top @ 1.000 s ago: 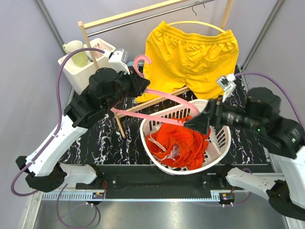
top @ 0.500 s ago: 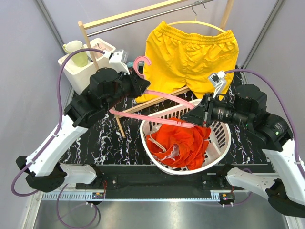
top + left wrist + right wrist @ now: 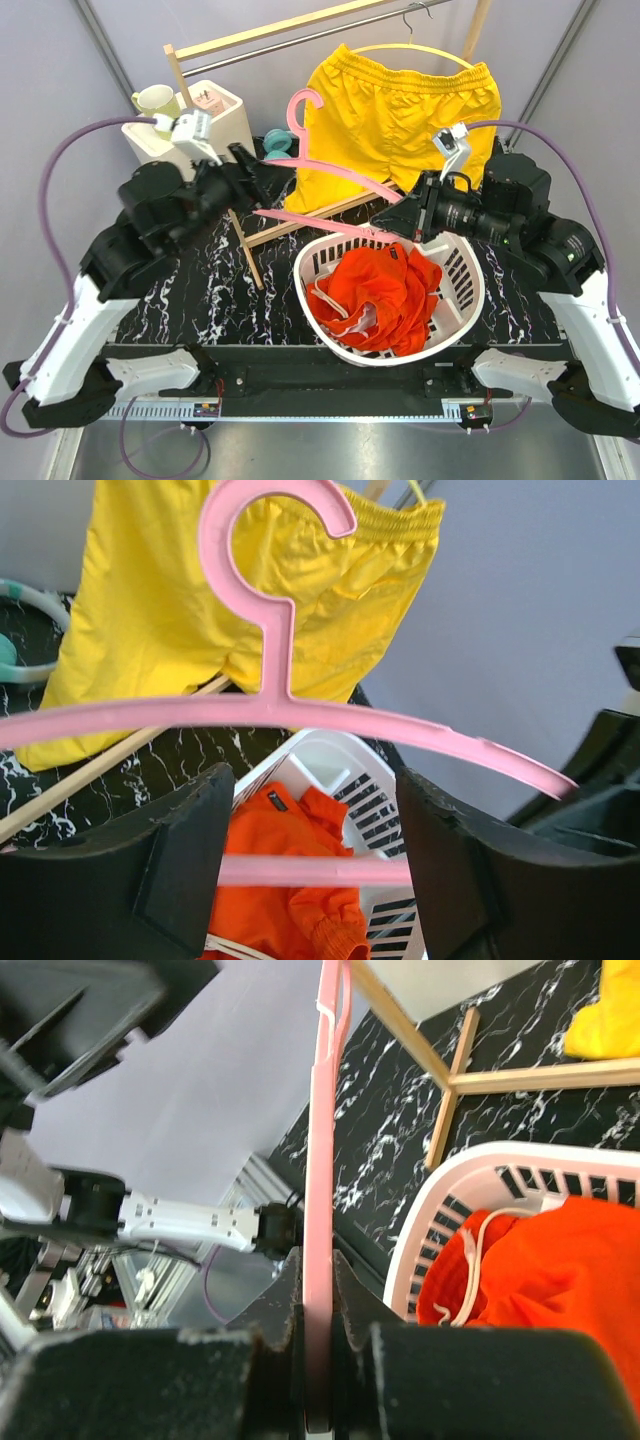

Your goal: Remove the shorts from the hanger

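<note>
An empty pink hanger (image 3: pixel 335 168) hangs in the air above the basket, with my right gripper (image 3: pixel 386 222) shut on its right end. The wrist view shows the jaws clamped on the pink hanger (image 3: pixel 325 1110) bar. My left gripper (image 3: pixel 258 172) stands open to the hanger's left, apart from it. In its own view the pink hanger (image 3: pixel 270 640) fills the frame, and its lower bar crosses the gap of the left gripper (image 3: pixel 315 815) unclamped. Orange-red shorts (image 3: pixel 375 295) lie in the white basket (image 3: pixel 470 300). Yellow shorts (image 3: pixel 400 110) hang on a pale hanger (image 3: pixel 410 48) from the rail.
A wooden rack (image 3: pixel 300 215) with a metal rail (image 3: pixel 290 42) spans the back, its foot running across the marbled table. A white box (image 3: pixel 215 120) with a green mug (image 3: pixel 155 100) stands at the back left, and a teal item (image 3: pixel 272 150) sits beside it.
My left gripper opened, let go of the pink hanger and drew back to the left. My right gripper closed on the hanger's right end and raised it, so the hook now points up.
</note>
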You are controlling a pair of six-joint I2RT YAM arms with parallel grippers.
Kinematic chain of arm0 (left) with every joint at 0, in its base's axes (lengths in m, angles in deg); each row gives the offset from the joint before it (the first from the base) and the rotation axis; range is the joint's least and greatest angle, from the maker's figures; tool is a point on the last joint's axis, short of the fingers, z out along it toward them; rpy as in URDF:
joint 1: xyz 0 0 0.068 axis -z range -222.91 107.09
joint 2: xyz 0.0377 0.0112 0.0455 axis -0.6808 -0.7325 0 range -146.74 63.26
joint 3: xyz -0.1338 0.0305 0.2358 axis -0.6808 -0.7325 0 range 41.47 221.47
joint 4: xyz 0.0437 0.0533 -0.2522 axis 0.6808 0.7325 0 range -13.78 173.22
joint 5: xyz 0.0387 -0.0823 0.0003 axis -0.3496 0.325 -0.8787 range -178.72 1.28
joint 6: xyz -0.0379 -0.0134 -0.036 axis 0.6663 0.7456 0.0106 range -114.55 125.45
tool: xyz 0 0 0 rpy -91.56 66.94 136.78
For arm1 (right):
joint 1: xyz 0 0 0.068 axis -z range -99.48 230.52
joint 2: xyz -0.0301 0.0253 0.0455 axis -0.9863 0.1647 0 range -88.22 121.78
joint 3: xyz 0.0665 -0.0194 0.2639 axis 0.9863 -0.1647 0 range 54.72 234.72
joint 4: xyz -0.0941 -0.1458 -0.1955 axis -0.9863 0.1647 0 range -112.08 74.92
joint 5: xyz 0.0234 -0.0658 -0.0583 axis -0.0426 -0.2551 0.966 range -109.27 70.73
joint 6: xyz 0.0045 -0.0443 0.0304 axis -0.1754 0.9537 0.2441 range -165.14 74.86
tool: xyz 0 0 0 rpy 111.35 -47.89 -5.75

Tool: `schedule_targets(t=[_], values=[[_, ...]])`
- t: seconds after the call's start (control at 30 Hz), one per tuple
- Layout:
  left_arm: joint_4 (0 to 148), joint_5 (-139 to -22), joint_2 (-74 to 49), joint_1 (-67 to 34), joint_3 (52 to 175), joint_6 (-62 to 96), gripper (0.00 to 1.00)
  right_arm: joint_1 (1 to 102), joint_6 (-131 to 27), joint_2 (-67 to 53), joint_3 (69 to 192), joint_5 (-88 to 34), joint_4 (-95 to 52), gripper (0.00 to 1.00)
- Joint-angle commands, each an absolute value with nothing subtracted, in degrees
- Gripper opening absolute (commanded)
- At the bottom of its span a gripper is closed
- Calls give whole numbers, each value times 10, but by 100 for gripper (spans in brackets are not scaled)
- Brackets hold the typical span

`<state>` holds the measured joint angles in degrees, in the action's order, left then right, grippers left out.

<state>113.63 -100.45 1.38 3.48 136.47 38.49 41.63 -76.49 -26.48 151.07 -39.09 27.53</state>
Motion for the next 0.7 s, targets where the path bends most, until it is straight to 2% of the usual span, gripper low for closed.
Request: schedule_targets(t=[0.0,0.33,0.37,0.43,0.6,0.67], values=[[1130,-1036,58,33,1363,378,70,417,-759,-236,1575,-345,268,0],[1145,-1066,96,32,1339,387,73,417,-737,-147,1669,-302,300,0],[1145,-1067,95,32,1341,388,78,417,-735,-139,1687,-294,301,0],[1145,-1068,91,32,1345,393,78,418,-734,-112,1704,-291,303,0],[1147,-1061,76,33,1361,387,92,418,-735,-51,1778,-310,306,0],[1148,-1063,71,32,1370,381,93,419,-733,-23,1808,-319,307,0]])
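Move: My right hand holds the empty pink hanger by its right end. The rail's bare stretch beside the yellow shorts lies roughly 32 cm ahead of that hand, 20 cm left, near its height. The yellow shorts hang 26 cm ahead, 6 cm right, 12 cm lower; the white basket sits some 32 cm beneath, about 2 cm ahead and 3 cm right. From my free left hand that bare stretch is some 27 cm ahead, 3 cm left, slightly below. With my right fingers still shut on the hanger's end, I carry it about 8 cm forward, drifting some 4 cm left and slightly up, hook leading towards the rail, the hand swinging a little clockwise. My left hand, already open, draws off some 5 cm to the left and a bit back, rises briefly then sinks partway again, and spreads its fingers wider. ##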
